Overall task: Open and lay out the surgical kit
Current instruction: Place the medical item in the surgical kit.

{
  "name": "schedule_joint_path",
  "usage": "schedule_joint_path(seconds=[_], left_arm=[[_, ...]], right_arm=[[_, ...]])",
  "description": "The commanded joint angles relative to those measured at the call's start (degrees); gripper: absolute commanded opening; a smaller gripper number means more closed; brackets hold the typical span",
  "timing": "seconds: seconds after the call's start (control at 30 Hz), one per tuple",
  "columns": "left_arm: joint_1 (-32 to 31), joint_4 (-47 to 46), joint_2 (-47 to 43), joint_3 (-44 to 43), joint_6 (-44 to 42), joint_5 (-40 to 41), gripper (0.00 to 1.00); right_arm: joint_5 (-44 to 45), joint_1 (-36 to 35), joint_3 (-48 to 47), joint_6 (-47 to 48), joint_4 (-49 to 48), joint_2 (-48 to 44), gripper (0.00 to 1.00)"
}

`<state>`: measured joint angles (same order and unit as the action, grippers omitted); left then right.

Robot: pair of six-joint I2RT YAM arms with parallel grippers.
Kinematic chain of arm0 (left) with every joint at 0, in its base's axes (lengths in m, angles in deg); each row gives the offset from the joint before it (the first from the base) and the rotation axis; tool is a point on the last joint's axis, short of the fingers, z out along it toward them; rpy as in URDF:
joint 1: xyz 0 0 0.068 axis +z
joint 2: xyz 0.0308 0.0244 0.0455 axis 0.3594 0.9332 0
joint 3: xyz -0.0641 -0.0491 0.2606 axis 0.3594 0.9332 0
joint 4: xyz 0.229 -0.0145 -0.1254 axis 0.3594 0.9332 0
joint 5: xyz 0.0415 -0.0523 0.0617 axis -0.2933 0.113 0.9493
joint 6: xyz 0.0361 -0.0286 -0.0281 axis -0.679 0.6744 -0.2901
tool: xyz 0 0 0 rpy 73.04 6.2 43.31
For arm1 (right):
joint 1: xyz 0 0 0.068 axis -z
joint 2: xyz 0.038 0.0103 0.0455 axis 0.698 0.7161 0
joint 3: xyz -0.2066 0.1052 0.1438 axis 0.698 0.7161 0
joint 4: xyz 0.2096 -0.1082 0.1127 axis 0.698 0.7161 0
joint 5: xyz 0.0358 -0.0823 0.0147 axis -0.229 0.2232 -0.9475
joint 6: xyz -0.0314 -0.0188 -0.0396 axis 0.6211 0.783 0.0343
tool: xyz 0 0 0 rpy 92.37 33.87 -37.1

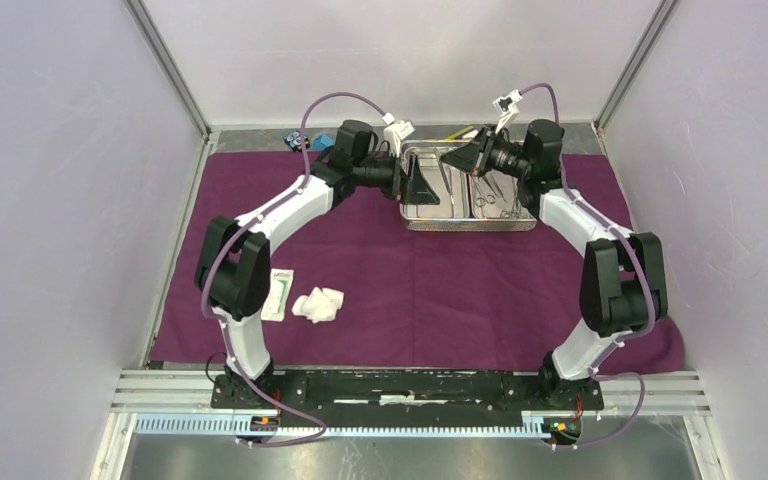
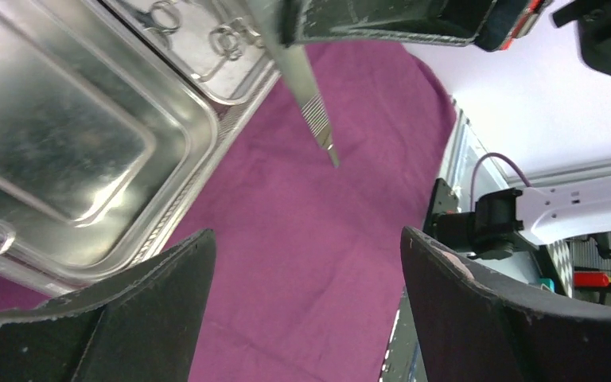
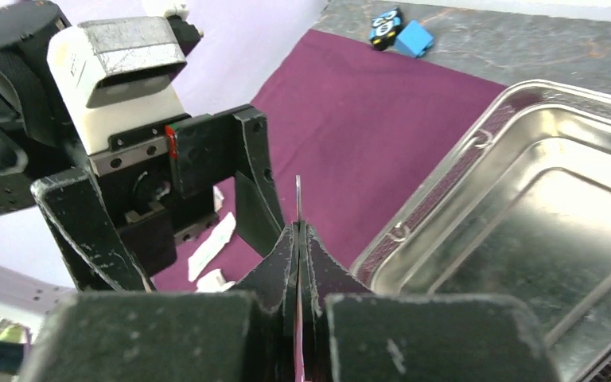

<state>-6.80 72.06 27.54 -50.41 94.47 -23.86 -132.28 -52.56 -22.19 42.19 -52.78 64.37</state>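
Note:
The dark-purple cloth wrap [image 1: 440, 290] lies spread flat over the table. The steel tray [image 1: 415, 222] stands on it at the back, and scissors-like clamps [image 1: 495, 196] lie in its right compartment. My right gripper [image 1: 457, 158] hovers over the tray, shut on a slim steel scalpel handle whose thin edge pokes out past the fingertips [image 3: 297, 199]. My left gripper [image 1: 422, 183] faces it from the left, wide open, with only cloth between its fingers [image 2: 167, 302]. White gauze wads [image 1: 318, 304] and a flat white packet [image 1: 278, 295] lie on the cloth at the near left.
Small blue and black blocks [image 1: 305, 140] sit on the bare table behind the cloth's back left corner. A yellowish item [image 1: 460, 130] lies behind the tray. Walls and metal posts close in the table on three sides.

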Motion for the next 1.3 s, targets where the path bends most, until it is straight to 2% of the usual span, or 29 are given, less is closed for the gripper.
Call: schedule_joint_path(seconds=[0.0, 0.17, 0.43, 0.57, 0.93, 1.07, 1.23, 1.27], left_arm=[[-1.71, -18.25, -6.10, 5.31, 9.48, 1.13, 0.89], [-2.97, -28.59, -6.17, 9.22, 14.47, 2.51, 0.84], [-4.38, -36.84, -5.38, 11.42, 19.06, 1.56, 0.81], [-5.52, -41.50, -4.78, 12.80, 21.75, 0.28, 0.76], [-6.16, -45.35, -4.31, 14.18, 23.62, -1.38, 0.46], [-6.18, -44.75, -4.54, 14.22, 22.88, -1.55, 0.29], [-6.09, -38.95, -5.03, 12.63, 18.70, -1.53, 0.04], [-6.11, -37.39, -5.18, 12.07, 17.46, -1.67, 0.03]], right_arm=[[-1.10, -0.36, 3.89, -10.24, -14.45, -5.35, 0.00], [0.25, -0.60, 9.05, -17.74, -23.20, -7.13, 0.00], [1.59, -0.74, 11.04, -19.53, -25.50, -9.40, 0.00], [2.04, -0.76, 11.76, -21.48, -27.77, -8.96, 0.00], [2.35, -0.57, 12.88, -22.63, -29.80, -8.72, 0.00], [2.43, -0.40, 13.21, -22.56, -29.82, -9.14, 0.00], [2.18, -0.13, 13.75, -22.17, -30.28, -9.70, 0.00], [1.77, -0.05, 13.75, -21.76, -30.54, -9.80, 0.00]])
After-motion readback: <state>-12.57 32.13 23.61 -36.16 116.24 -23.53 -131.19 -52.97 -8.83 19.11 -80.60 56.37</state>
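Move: The slim steel medical item, held near its far end by the right fingers, slants down and back, its middle roughly 5 cm right, 3 cm ahead and 2 cm above the open left fingers. The empty tray half lies about 17 cm below the left hand and 3 cm ahead, neither left nor right; the scissors' half is some 12 cm right of it. From the right hand, the left fingers are about 6 cm back, 4 cm left and 4 cm lower. The left fingers, wide open at first, come onto the lower rear part of the medical item and pinch it while the right fingers keep their grip above. The left hand rises about 5 cm, going right as much and slightly back, its fingertips tilting up some 20 degrees; the right hand carries the item up and back, tipping its own fingertips up, then almost stops while the left closes. ##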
